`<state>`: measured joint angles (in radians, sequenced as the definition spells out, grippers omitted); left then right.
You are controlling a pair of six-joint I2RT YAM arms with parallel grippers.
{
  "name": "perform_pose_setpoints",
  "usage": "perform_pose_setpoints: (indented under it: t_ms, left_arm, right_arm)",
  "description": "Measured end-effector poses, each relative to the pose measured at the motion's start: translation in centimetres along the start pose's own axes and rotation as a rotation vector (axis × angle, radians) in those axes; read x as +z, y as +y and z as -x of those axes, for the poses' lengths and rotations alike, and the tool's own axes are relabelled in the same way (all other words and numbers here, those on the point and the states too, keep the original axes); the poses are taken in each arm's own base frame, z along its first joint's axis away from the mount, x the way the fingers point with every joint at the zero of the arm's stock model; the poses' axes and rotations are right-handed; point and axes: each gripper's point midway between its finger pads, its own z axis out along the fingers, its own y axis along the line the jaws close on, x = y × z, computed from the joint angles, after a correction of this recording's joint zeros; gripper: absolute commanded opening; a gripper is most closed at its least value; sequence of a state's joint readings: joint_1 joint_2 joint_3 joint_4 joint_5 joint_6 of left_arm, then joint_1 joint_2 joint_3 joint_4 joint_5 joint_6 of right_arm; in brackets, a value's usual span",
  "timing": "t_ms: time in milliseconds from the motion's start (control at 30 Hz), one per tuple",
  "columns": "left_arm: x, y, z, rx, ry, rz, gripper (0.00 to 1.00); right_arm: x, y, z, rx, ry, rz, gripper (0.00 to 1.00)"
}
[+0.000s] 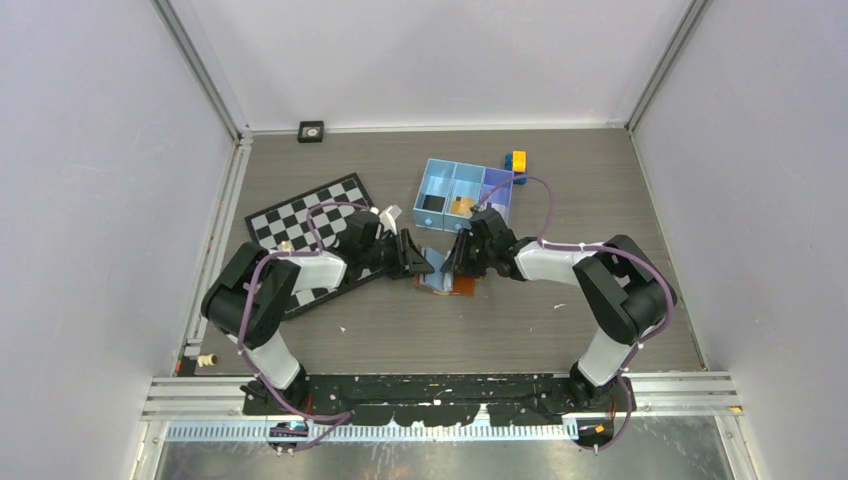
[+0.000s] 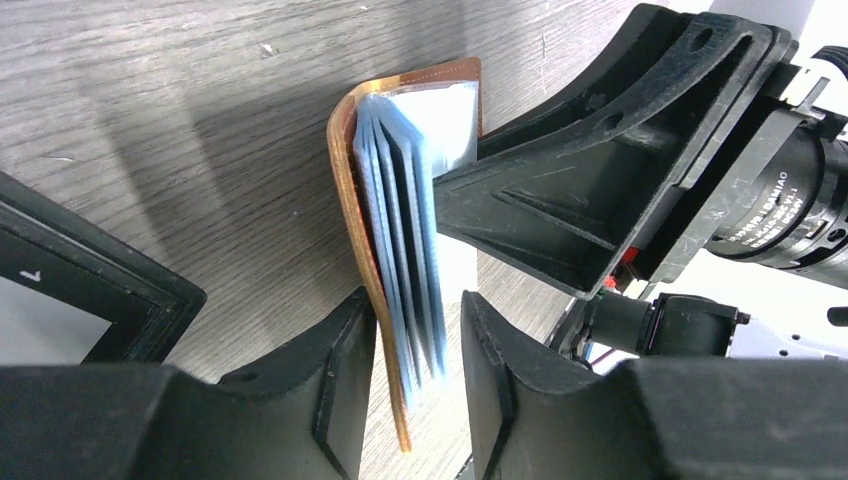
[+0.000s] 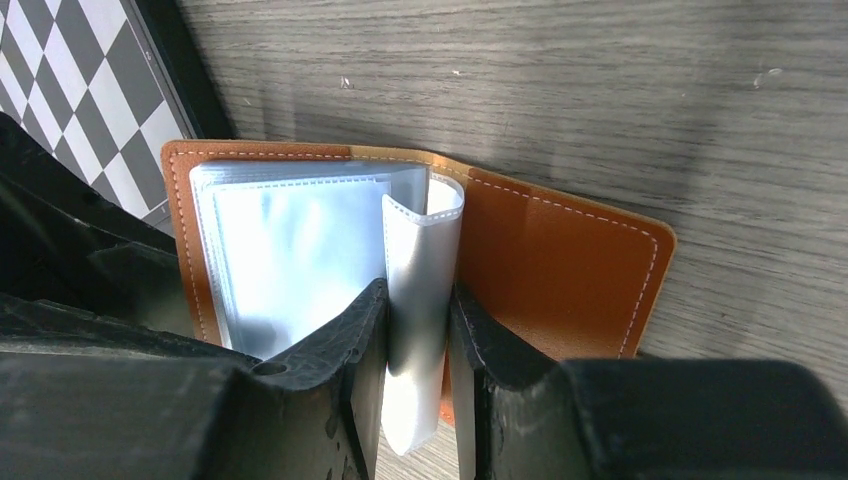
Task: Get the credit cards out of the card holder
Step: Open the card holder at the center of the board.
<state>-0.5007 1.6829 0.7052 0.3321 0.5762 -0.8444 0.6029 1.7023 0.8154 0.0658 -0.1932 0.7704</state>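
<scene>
The card holder (image 1: pixel 452 285), brown outside with grey-silver plastic sleeves, lies open on the table between both arms. My left gripper (image 2: pixel 417 315) is open around its raised brown cover (image 2: pixel 348 170) and the fanned sleeves (image 2: pixel 400 190). The left finger touches the cover and a gap shows at the other finger. My right gripper (image 3: pixel 417 300) is shut on one looped silver sleeve (image 3: pixel 422 240), with the other brown flap (image 3: pixel 560 260) flat beside it. No credit cards show plainly in the sleeves. In the top view the left gripper (image 1: pixel 420 262) and right gripper (image 1: pixel 458 258) face each other.
A blue three-compartment tray (image 1: pixel 466 172) stands just behind the holder, with a dark flat thing (image 1: pixel 430 203) in its left compartment. A yellow-and-blue block (image 1: pixel 517 160) sits behind it. A chessboard (image 1: pixel 300 210) lies under the left arm. Walls close both sides.
</scene>
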Motion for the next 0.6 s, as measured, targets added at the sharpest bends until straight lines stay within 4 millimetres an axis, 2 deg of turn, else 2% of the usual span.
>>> perform_pose_setpoints:
  t_ms: [67,267,433,600]
  left_arm:
    - [0.0,-0.1,0.0,0.001,0.001,-0.003,0.33]
    - [0.1,-0.3,0.3,0.008,-0.001,0.002,0.13]
    - [0.0,0.6,0.3,-0.001,-0.003,0.045,0.08]
    - [-0.3,0.5,0.3,0.016,-0.009,0.063,0.06]
  right_arm:
    - [0.0,0.0,0.0,0.0,-0.001,0.001,0.32]
    - [0.0,0.0,0.0,0.0,-0.001,0.001,0.34]
    - [-0.2,-0.3,0.2,-0.004,-0.012,-0.022,0.37]
    - [-1.8,-1.6,0.8,-0.049,-0.066,-0.127,0.38]
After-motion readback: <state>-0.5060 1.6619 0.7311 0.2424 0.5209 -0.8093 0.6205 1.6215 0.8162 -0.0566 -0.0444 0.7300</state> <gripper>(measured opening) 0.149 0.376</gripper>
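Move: The card holder, partly open, has its middle about 3 cm to the right of the left hand and some 3 cm below it, the open fingers already straddling its left cover and sleeves; the chessboard's middle lies some 24 cm left of that hand and 6 cm farther out. From the right hand, with a clear sleeve between its fingers, the holder's middle is about 1 cm left, 1 cm back and 1 cm below; the blue box is 15 cm ahead, 3 cm right. The holder's left cover and stacked sleeves get pinched as the left fingers close on them, that hand otherwise staying almost in place. Only then does the right hand, its fingers still parted around the clear sleeve, draw about 2.5 cm to the right, rising slightly and tipping its fingers roughly 10 degrees steeper, the sleeve going along with its left finger. ##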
